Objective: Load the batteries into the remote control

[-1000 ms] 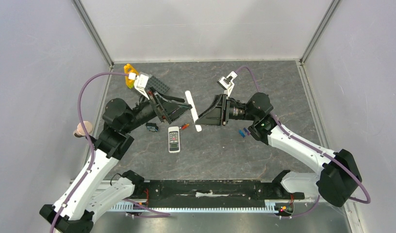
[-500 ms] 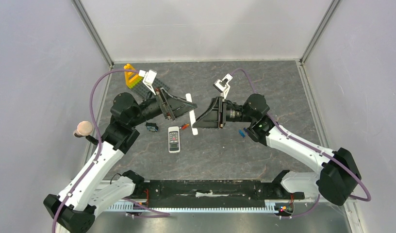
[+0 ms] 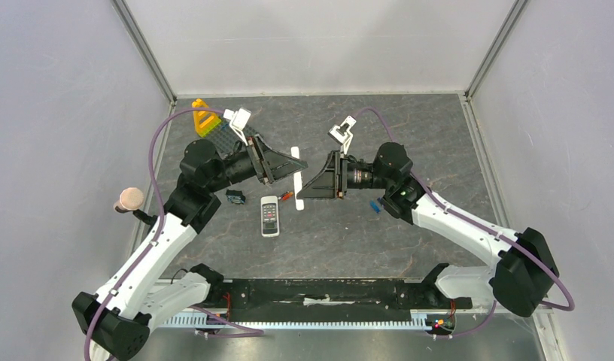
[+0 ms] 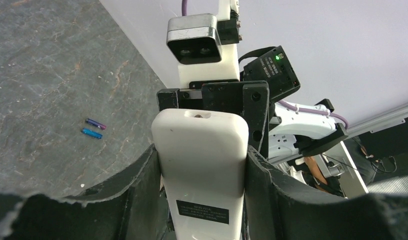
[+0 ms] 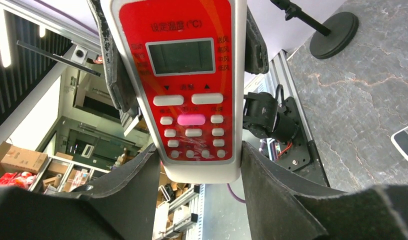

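A long white remote control (image 3: 296,177) hangs above the table, held by both grippers. My left gripper (image 3: 293,165) is shut on its far end; in the left wrist view the plain white back (image 4: 199,150) fills the gap, and both fingers (image 4: 137,175) press its sides. My right gripper (image 3: 307,189) is shut on the near end, and the right wrist view shows the red button face (image 5: 189,80) between its fingers (image 5: 272,175). A red-orange pair of batteries (image 3: 287,197) lies below the remote. A blue-purple pair (image 3: 375,206) (image 4: 94,128) lies under the right arm.
A smaller white remote (image 3: 269,216) lies on the dark table (image 3: 409,135), with a small black block (image 3: 235,197) to its left. A yellow piece (image 3: 204,118) and a black studded plate (image 3: 223,138) sit at the back left. Grey walls (image 3: 56,113) enclose the table.
My left gripper swung right to the remote's far end and closed from wide open onto it. The right gripper, still holding the remote, shifted slightly left.
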Motion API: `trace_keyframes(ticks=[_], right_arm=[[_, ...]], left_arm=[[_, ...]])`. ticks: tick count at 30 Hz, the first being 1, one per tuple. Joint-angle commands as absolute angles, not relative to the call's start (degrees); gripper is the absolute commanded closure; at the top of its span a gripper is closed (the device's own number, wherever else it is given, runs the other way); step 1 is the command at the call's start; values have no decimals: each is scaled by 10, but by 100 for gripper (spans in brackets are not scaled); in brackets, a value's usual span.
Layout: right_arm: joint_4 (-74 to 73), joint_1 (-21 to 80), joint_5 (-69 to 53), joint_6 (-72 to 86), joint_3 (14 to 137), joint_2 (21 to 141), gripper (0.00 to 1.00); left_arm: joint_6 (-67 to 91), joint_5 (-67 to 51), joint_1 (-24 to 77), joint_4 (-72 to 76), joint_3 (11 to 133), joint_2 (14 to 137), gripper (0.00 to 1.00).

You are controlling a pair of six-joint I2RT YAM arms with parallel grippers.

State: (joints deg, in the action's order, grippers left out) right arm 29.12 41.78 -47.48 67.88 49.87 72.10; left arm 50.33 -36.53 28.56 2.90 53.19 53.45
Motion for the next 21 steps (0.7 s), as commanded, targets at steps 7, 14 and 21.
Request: trace_keyframes(ticks=[7, 14, 21], right_arm=[[132, 423, -217, 506, 532, 655, 12], [88, 533, 17, 381, 540, 641, 6], [76, 656, 215, 319, 568, 688, 8]], left_arm=[[500, -121, 289, -247, 617, 556, 98], [576, -28, 289, -310, 632, 551, 98], [601, -2, 289, -333, 635, 539, 98]])
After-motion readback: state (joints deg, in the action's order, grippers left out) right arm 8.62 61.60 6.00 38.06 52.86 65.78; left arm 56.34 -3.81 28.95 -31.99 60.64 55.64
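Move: The red remote is pinched by both hands near its ends: its middle lies about 4 cm back from the left hand, and about 3 cm ahead of the right, at nearly the same height. On the table some 28 cm below the left hand, the white remote lies about 12 cm left and 4 cm back, the orange batteries about 6 cm left and 3 cm ahead. Right lets go of the red remote, turning clockwise; left carries it some 9 cm down, left and forward. ##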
